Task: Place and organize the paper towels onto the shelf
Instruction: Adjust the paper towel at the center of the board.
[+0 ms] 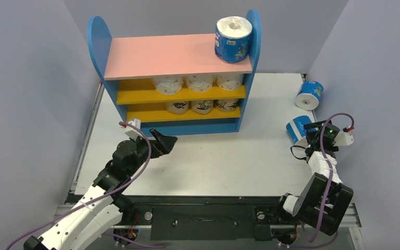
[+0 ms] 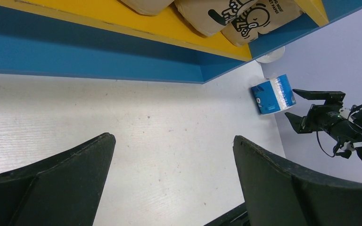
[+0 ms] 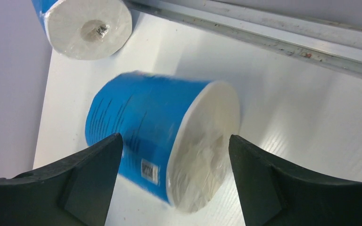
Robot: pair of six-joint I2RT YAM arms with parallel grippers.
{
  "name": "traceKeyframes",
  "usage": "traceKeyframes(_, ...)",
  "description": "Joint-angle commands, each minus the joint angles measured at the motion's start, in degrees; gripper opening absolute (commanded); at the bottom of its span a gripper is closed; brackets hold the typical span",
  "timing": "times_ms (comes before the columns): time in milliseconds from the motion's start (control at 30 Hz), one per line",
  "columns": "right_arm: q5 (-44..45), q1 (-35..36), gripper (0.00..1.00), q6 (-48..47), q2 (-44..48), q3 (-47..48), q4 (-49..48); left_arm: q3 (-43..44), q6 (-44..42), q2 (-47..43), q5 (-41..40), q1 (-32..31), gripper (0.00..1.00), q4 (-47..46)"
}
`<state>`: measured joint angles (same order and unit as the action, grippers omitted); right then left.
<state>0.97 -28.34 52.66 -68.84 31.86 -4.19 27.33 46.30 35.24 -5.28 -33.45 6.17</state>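
The shelf (image 1: 161,54) stands at the back of the table. One blue-and-white paper towel roll (image 1: 233,40) stands upright on its pink top at the right end. Three white dotted rolls (image 1: 199,82) fill the upper yellow board and three tan cartoon rolls (image 1: 202,106) the lower one. Two more blue rolls lie on their sides at the right: a far one (image 1: 309,95) and a near one (image 1: 298,129). My right gripper (image 3: 174,137) is open, its fingers either side of the near roll (image 3: 141,127), which looks blurred. My left gripper (image 2: 173,137) hangs open and empty over bare table before the shelf.
Grey walls close in on the left, back and right, and the far blue roll (image 3: 85,26) lies close to the right wall. A metal rail (image 3: 264,33) runs along the table's edge beside the rolls. The shelf's blue base (image 2: 75,52) is just ahead of my left gripper.
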Motion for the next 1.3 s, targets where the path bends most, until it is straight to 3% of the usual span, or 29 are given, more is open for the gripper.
traceKeyframes(0,-1.41,-1.05,0.78,-3.16,-1.94,3.39,0.42,-0.11,0.17,-1.08,0.19,-0.28,0.96,-3.57)
traceKeyframes(333,-7.62,1.21,0.77,-1.78,-7.89,4.14,-5.37,-1.11,-0.01,-0.65,-0.28,-0.31,0.96,-5.26)
traceKeyframes(533,-3.88,3.14,0.78,4.18,2.75,-3.41,-7.06,-0.67,-0.33,-0.52,-0.84,-0.29,0.96,-4.19)
traceKeyframes(700,-4.40,3.83,0.80,4.58,12.55,-6.39,-1.65,-0.90,-0.20,-2.15,-1.41,-0.29,0.96,-3.27)
traceKeyframes(1033,-6.81,3.93,0.82,1.56,12.19,-7.12,2.27,-0.97,0.08,-6.08,0.15,-0.33,0.96,-2.28)
traceKeyframes(1267,-4.88,3.79,0.82,0.42,8.67,-6.91,-0.73,-1.32,-0.24,-6.53,0.42,-1.14,0.96,-3.26)
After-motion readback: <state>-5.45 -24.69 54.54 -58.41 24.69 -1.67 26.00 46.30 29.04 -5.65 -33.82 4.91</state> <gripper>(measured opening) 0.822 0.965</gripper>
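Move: The blue paper towel I am nudging lies on its side just past my right fingertips, about 4 cm ahead, 4 cm left and 4 cm below. Beyond it a second blue roll stands some 17 cm ahead and 3 cm right of that hand, and the shelf's near right corner is about 7 cm ahead and 31 cm left. From my left hand, the paper towel I'm nudging is roughly 14 cm ahead, 58 cm right and 14 cm lower. With the fingers of my right hand kept open, I dip forward and down alongside the lying paper towel, then sweep left and slightly back, pushing it away from the right wall. Midway I bob up about 3 cm and sink again, ending some 5 cm farther left, with a small counter-clockwise turn. My empty left hand rises about 2 cm near the end. ##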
